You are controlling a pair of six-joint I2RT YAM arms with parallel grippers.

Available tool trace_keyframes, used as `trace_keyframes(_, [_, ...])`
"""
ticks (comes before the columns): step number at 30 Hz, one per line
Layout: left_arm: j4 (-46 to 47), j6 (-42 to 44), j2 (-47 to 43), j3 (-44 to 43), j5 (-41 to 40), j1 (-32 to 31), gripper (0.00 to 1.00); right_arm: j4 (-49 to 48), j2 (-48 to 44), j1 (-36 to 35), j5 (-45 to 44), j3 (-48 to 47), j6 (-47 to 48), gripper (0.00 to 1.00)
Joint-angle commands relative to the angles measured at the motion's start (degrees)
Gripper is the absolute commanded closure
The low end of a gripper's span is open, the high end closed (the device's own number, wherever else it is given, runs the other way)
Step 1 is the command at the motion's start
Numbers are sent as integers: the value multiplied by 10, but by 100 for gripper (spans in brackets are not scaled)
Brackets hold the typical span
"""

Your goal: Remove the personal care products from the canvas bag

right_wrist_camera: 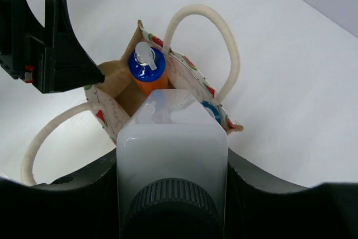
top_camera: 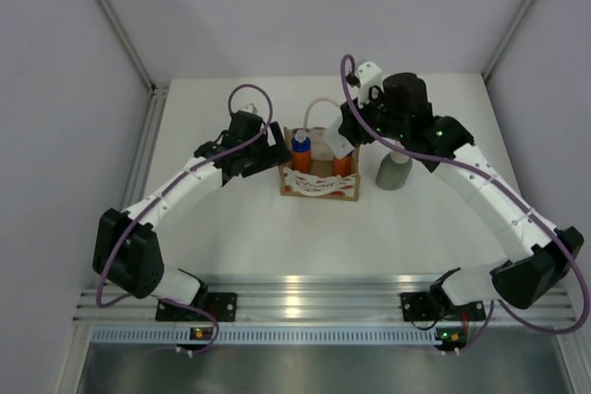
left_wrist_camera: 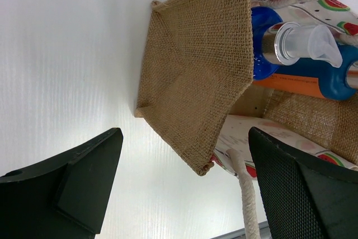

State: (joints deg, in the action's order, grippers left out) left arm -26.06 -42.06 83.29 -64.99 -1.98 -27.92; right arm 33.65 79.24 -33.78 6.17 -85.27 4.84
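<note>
The canvas bag stands mid-table, tan with a red-and-white front and white rope handles. My right gripper is above the bag's right half, shut on a white bottle with a dark ribbed cap; the bottle's far end hangs over the bag's mouth. Inside the bag are an orange bottle with a blue cap and a second orange one. A grey-green bottle stands on the table right of the bag. My left gripper is open at the bag's burlap left side, holding nothing.
A rope handle hangs close to my left gripper's right finger. White walls enclose the table at the back and both sides. An aluminium rail runs along the near edge by the arm bases.
</note>
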Motion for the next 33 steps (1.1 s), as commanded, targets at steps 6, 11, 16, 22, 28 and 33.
trace_keyframes(6, [23,2,-39,11,-5,-2,2,-5,-106,24,-101,-55,-6,100])
trace_keyframes(11, [23,0,-42,11,-4,-2,2,-6,-108,38,-173,-60,3,100])
trace_keyframes(16, [23,0,-44,13,-5,-3,2,-6,-91,46,-257,-73,12,100])
trace_keyframes(22, [23,1,-48,18,-5,-3,2,-7,-74,92,-284,-82,2,100])
trace_keyframes(28, [23,2,-49,18,-4,-2,2,-7,-59,163,-296,-76,-10,100])
trace_keyframes(33, [23,1,-49,17,-2,-3,2,-10,-45,237,-281,-34,-37,100])
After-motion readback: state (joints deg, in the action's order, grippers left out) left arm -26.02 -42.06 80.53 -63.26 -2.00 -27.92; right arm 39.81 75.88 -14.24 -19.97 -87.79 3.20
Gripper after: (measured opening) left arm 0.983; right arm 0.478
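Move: The right hand, already holding the white bottle above the bag, is taking it to the clear table at the right, some 25 cm to its right, about 4 cm farther out and 28 cm below. The pump bottle stands about 12 cm to its right and 4 cm back, some 22 cm below; the bag's middle is about 6 cm left, 3 cm back and 24 cm below. From the left hand that clear spot lies roughly 41 cm right, 4 cm ahead and 14 cm below. The right arm sweeps the white bottle about 21 cm to the right, away from the bag and high past the pump bottle, first easing back a little and then swinging forward to finish nearly 5 cm farther out. It climbs some 4 to 5 cm over the first part and starts to sink near the end, while the hand turns clockwise by about 40 degrees and the fingers keep their hold on the bottle. ##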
